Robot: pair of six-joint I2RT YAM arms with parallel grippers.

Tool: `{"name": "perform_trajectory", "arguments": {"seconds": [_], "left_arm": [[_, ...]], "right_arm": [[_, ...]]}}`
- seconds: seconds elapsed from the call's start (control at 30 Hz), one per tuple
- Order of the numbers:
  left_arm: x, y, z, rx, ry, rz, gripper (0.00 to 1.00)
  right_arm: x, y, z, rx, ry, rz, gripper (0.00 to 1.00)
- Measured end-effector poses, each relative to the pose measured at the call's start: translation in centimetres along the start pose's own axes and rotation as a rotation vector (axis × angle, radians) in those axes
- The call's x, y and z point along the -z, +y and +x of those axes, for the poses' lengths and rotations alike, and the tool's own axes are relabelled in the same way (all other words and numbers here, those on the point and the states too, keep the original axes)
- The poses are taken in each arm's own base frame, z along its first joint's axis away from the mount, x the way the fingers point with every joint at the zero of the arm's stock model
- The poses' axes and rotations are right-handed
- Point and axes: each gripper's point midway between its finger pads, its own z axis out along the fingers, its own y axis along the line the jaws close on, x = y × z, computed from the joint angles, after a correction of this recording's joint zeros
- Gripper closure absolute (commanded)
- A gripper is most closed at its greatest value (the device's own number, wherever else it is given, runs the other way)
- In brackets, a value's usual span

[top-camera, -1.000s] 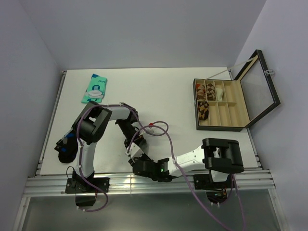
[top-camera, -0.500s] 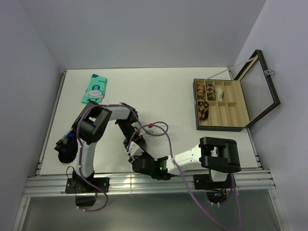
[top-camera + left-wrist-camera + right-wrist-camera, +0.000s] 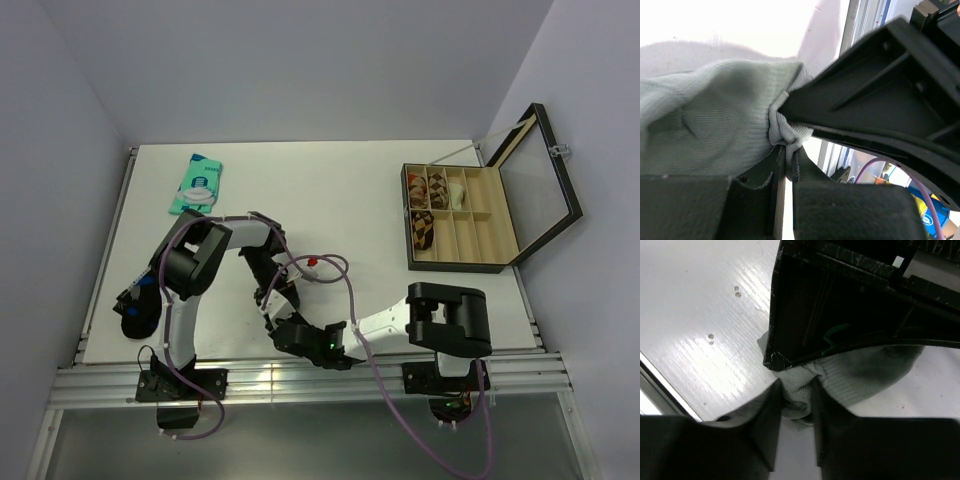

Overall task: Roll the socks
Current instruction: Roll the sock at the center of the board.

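Observation:
A pale grey sock (image 3: 705,115) lies bunched on the white table near the front edge. My left gripper (image 3: 788,156) is shut on a fold of its ribbed cuff. My right gripper (image 3: 796,395) meets it from the opposite side, and its two fingers (image 3: 765,420) press against a bunched fold of the same sock (image 3: 860,375). In the top view the two grippers, left (image 3: 272,297) and right (image 3: 287,326), are tip to tip and hide nearly all of the sock. More socks show in the compartment box.
A teal flat packet (image 3: 196,184) lies at the back left. A dark cloth item (image 3: 135,312) sits at the left edge by the left arm. An open compartment box (image 3: 455,222) with its lid raised stands at the right. The table's front rail (image 3: 300,372) is close by.
The right gripper has sunk a little. Its jaws have narrowed onto the sock's fold. The left gripper has kept its hold and place.

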Motion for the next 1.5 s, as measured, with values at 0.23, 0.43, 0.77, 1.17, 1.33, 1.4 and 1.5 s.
{"name": "perform_trajectory", "arguments": {"seconds": [0.23, 0.43, 0.77, 1.17, 1.33, 1.4, 1.5], "left_arm": [[0.3, 0.2, 0.3, 0.003, 0.005, -0.007, 0.88], [0.3, -0.3, 0.2, -0.004, -0.031, -0.031, 0.62], [3.6, 1.3, -2.6, -0.027, -0.236, -0.21, 0.56], [16.5, 6.5, -2.1, 0.142, -0.689, -0.521, 0.62], [19.8, 4.5, -1.3, 0.023, -0.783, -0.731, 0.48], [19.5, 3.5, -0.9, -0.052, -0.772, -0.819, 0.45], [18.0, 2.4, -0.7, -0.184, -0.729, -0.923, 0.4]], "right_arm": [[-0.5, 0.1, -0.4, -0.062, -0.008, -0.029, 0.95], [-0.2, -0.1, -0.2, -0.174, -0.025, -0.101, 0.96], [0.2, 0.7, -0.1, -0.267, -0.017, -0.196, 0.98], [0.6, 1.2, 0.0, -0.383, 0.064, -0.374, 0.98], [0.5, 1.0, -0.1, -0.473, 0.17, -0.509, 0.99], [0.3, 0.9, -0.1, -0.518, 0.221, -0.57, 0.98], [0.0, 1.0, -0.3, -0.595, 0.291, -0.662, 0.98]]}}
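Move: The gray sock's cuff is already between both hands' fingertips, firmly shut in the left's and loosely straddled by the right's. The middle of the sock lies about 4 cm ahead and 3 cm to the right of the left hand, and some 5 cm ahead and 3 cm to the right of the right hand, about a centimetre lower. A black bundle lies roughly 29 cm to the left of the left hand and 5 cm farther out. Staying low and almost in place, the right hand shuts its fingers on the sock's cuff, then keeps the pinch and rolls its wrist some 50 degrees, bringing the fingers from forward-left to pointing left and down. Once that grip is shut, the left hand opens, lets go and sweeps forward, then up and left, away from the sock, swinging its fingers round from back-right to forward-right; it eases back about 3 cm at the end. ##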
